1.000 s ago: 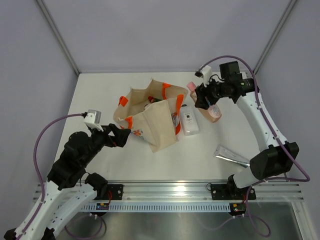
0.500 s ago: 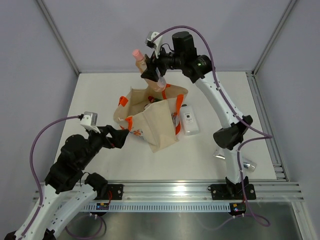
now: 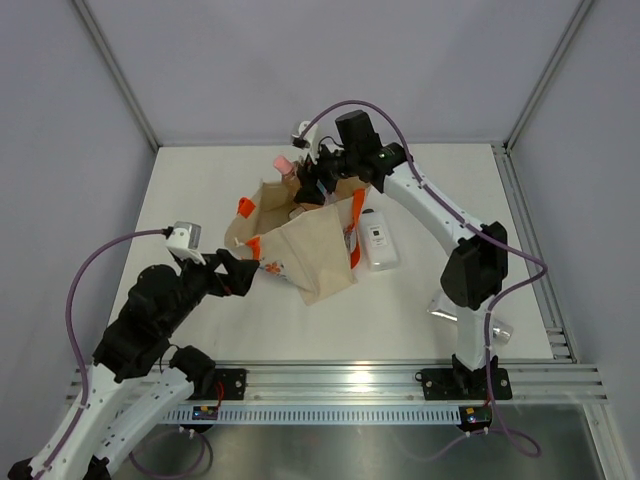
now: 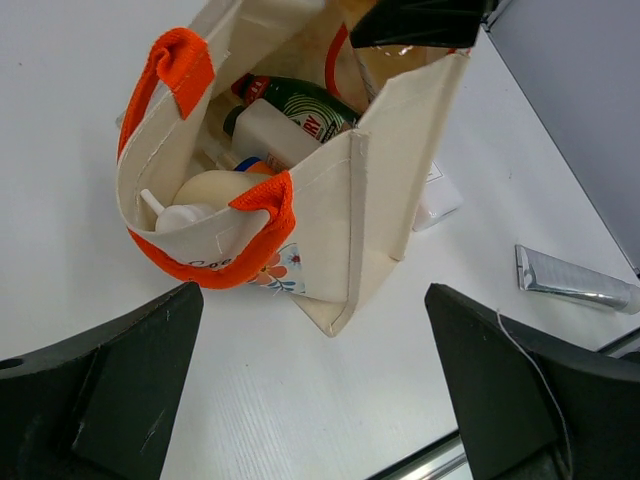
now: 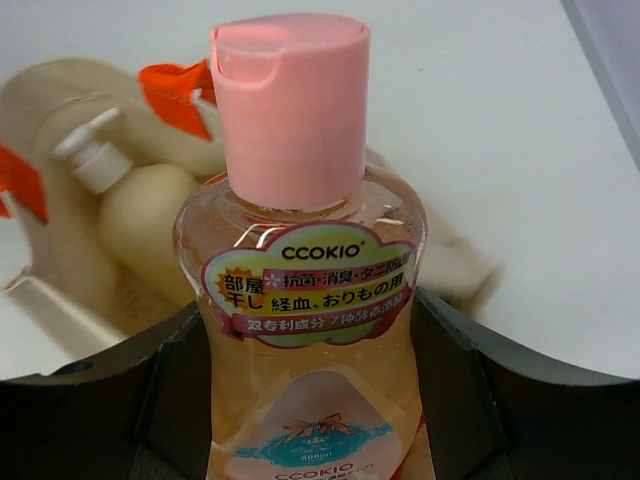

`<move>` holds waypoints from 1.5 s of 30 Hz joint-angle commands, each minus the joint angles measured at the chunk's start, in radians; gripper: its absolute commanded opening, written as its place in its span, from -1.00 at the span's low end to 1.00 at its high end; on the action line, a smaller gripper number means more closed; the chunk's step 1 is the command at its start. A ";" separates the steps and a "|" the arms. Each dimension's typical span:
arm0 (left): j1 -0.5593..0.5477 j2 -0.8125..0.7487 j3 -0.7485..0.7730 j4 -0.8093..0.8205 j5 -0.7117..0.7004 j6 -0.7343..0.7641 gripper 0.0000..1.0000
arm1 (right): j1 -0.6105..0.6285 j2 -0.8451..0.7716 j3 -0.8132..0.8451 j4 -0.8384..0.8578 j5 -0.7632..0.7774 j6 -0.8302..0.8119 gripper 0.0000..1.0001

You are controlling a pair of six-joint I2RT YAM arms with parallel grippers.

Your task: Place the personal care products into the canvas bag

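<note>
The canvas bag [image 3: 305, 240] stands open mid-table, its orange handles [image 4: 180, 60] up. My right gripper [image 3: 318, 183] is over the bag's far rim, shut on a clear pink bottle [image 5: 300, 270] with a pink cap [image 3: 283, 162]; both fingers [image 5: 165, 400] press its sides. Inside the bag lie a beige pump bottle [image 4: 205, 192], a white cylinder [image 4: 272, 135] and a green item [image 4: 305, 100]. A white flat bottle [image 3: 376, 240] lies just right of the bag. A silver tube [image 4: 575, 282] lies further right. My left gripper [image 4: 320, 400] stands open by the bag's near left corner, holding nothing.
The right arm's elbow [image 3: 470, 270] hangs over the table's right half and partly covers the silver tube [image 3: 440, 310]. Grey walls and frame posts close in the back and sides. The rail [image 3: 330, 380] runs along the near edge.
My right arm carried the pink bottle from the table's right side up over the bag, then lowered it to the bag's mouth. The left arm stayed still.
</note>
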State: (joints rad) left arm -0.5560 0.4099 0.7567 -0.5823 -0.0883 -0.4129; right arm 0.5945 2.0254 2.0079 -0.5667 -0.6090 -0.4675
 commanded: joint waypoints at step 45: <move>0.001 0.104 0.036 0.128 0.225 -0.027 0.98 | -0.182 -0.428 -0.123 -0.126 0.223 0.375 0.99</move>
State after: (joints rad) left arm -0.5560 0.5411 0.7521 -0.5014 0.0933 -0.4492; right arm 0.4992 1.7462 2.0315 -0.8619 -0.4583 -0.3077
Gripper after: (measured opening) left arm 0.987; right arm 0.993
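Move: The pink-capped bottle is already held in the right fingers; the middle of the canvas bag lies about 6 cm back, level sideways and some 13 cm below that hand. Inside, the green bottle is roughly straight below, 17 cm down, while the pump bottle lies about 8 cm back and 8 cm left. The white bottle stands on the table some 18 cm right and 4 cm ahead. From the left hand, the bag is about 17 cm ahead and 12 cm right. The pink-capped bottle is carried back about 5 cm over the canvas bag, then lowered some 10 cm into it as the right wrist tips its left-pointing fingers some 20 degrees farther down. There the fingers open and let go; the empty hand then rises clear and swings right, away from the bag. The open left hand first hovers, then shifts about 4 cm right, turning slightly clockwise. ##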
